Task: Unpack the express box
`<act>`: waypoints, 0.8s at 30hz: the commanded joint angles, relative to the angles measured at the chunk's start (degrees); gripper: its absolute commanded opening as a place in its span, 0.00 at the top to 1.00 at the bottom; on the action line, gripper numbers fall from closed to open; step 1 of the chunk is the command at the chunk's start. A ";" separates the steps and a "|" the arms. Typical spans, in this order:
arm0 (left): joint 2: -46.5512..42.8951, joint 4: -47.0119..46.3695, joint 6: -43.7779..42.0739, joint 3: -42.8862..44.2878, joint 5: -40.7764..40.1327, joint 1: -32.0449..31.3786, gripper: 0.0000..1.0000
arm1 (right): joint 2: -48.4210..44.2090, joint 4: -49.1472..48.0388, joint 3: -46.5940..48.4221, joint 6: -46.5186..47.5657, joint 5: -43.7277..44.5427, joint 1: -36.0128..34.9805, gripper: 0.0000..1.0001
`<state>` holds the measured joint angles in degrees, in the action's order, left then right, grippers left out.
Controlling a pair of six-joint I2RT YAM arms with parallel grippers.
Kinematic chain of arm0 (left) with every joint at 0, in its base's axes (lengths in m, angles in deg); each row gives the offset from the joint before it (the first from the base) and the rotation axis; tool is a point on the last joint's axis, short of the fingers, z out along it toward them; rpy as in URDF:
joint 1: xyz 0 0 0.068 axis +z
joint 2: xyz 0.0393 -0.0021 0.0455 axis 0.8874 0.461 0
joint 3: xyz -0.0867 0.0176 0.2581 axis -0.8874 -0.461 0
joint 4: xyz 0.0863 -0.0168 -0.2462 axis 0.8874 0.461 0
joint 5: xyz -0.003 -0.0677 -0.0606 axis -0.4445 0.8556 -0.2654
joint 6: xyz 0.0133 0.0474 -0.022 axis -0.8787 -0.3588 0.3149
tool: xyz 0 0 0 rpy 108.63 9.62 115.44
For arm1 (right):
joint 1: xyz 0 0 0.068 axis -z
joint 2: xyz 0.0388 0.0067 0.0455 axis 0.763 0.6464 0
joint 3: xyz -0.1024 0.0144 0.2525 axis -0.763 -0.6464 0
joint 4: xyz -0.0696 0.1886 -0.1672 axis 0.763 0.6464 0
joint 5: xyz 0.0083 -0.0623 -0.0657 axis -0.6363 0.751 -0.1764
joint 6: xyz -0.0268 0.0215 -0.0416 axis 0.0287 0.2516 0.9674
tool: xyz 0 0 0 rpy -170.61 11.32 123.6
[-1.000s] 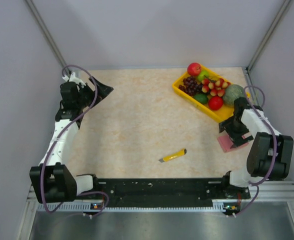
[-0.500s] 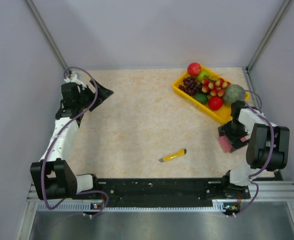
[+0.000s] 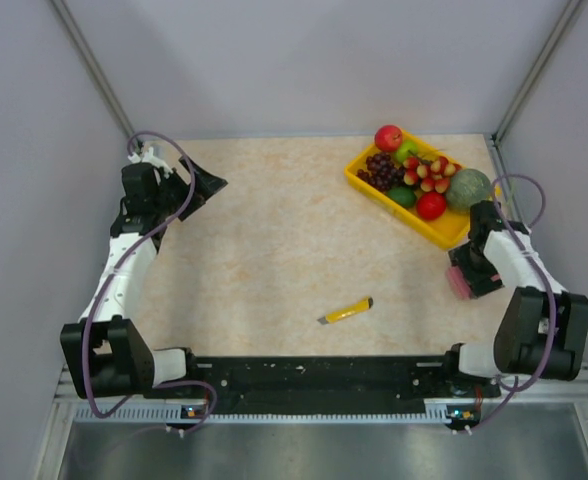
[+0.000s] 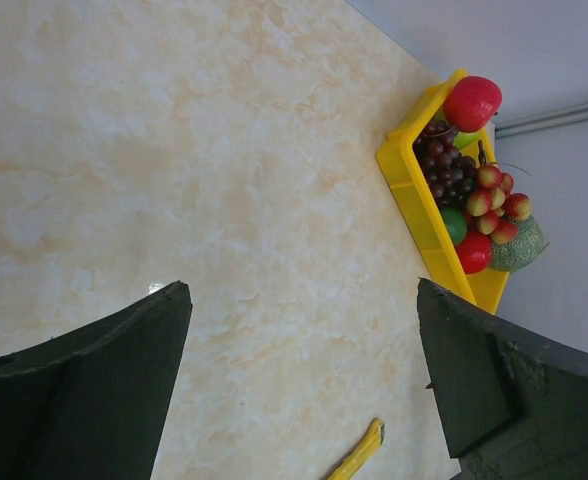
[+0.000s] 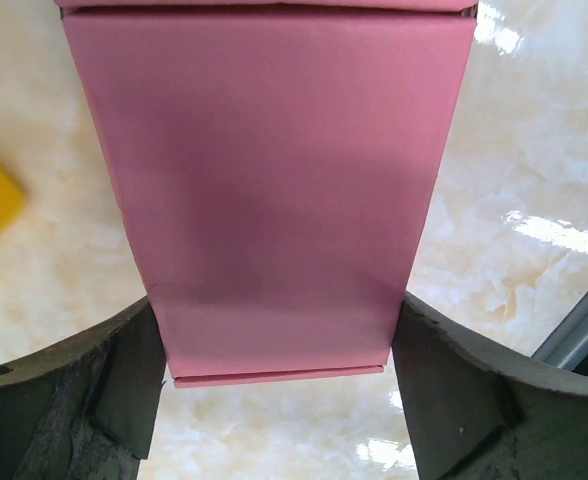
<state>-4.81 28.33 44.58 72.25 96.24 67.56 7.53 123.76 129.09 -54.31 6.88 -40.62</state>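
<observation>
The express box [image 5: 274, 190] is a flat pink cardboard box lying on the table at the right, below the fruit tray. In the top view only its pink edge [image 3: 458, 284] shows under my right wrist. My right gripper [image 5: 274, 350] has one finger against each long side of the box and grips it. It also shows in the top view [image 3: 471, 272]. My left gripper [image 3: 202, 184] hangs over the far left of the table, open and empty, with its jaws wide apart in the left wrist view [image 4: 304, 370].
A yellow tray [image 3: 444, 228] of fruit stands at the back right, also in the left wrist view [image 4: 404, 180]. A yellow utility knife [image 3: 346, 311] lies near the middle front, its tip in the left wrist view [image 4: 359, 455]. Walls close in on both sides.
My right arm has swung its elbow outward to the right, and the gripper with the pink box has shifted slightly right. The left arm has barely moved.
</observation>
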 commanded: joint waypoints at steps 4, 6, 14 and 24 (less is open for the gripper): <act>0.44 -1.77 1.07 2.30 3.00 0.26 0.03 | -10.91 3.93 9.38 1.72 7.61 -6.01 0.35; 0.62 -3.00 0.55 2.30 5.36 0.08 0.03 | -11.45 4.46 14.21 3.30 10.16 -12.68 0.36; 0.27 -4.67 1.95 1.07 6.78 -0.44 0.03 | 2.49 1.48 30.99 12.62 12.45 -35.36 0.36; -0.96 -0.65 0.81 -3.76 6.26 -0.89 0.05 | 23.59 -8.37 40.85 27.39 -0.37 -50.50 0.34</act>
<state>-4.79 26.75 46.50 70.18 102.68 66.89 26.26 119.14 164.93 -33.78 11.38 -88.36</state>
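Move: Beneath the right hand's fingers, the pink express box is already gripped and just clear of the table. Open table in the middle, where it is being taken, lies about 32 cm left and 10 cm ahead, some 4 cm lower; from the left hand it is roughly 29 cm right, 5 cm back and 23 cm down. From the right hand, the yellow fruit crate's middle is about 21 cm ahead and 12 cm left, the yellow cutter some 29 cm left and 7 cm back. Carrying the express box in an unchanged grip, the right hand climbs some 16 cm, then swings left about 28 cm and forward about 12 cm to the table's middle, sinking about 7 cm at the end. The wrist turns counter-clockwise by some 65 degrees on the way. The open, empty left hand eases a couple of centimetres to its right. ##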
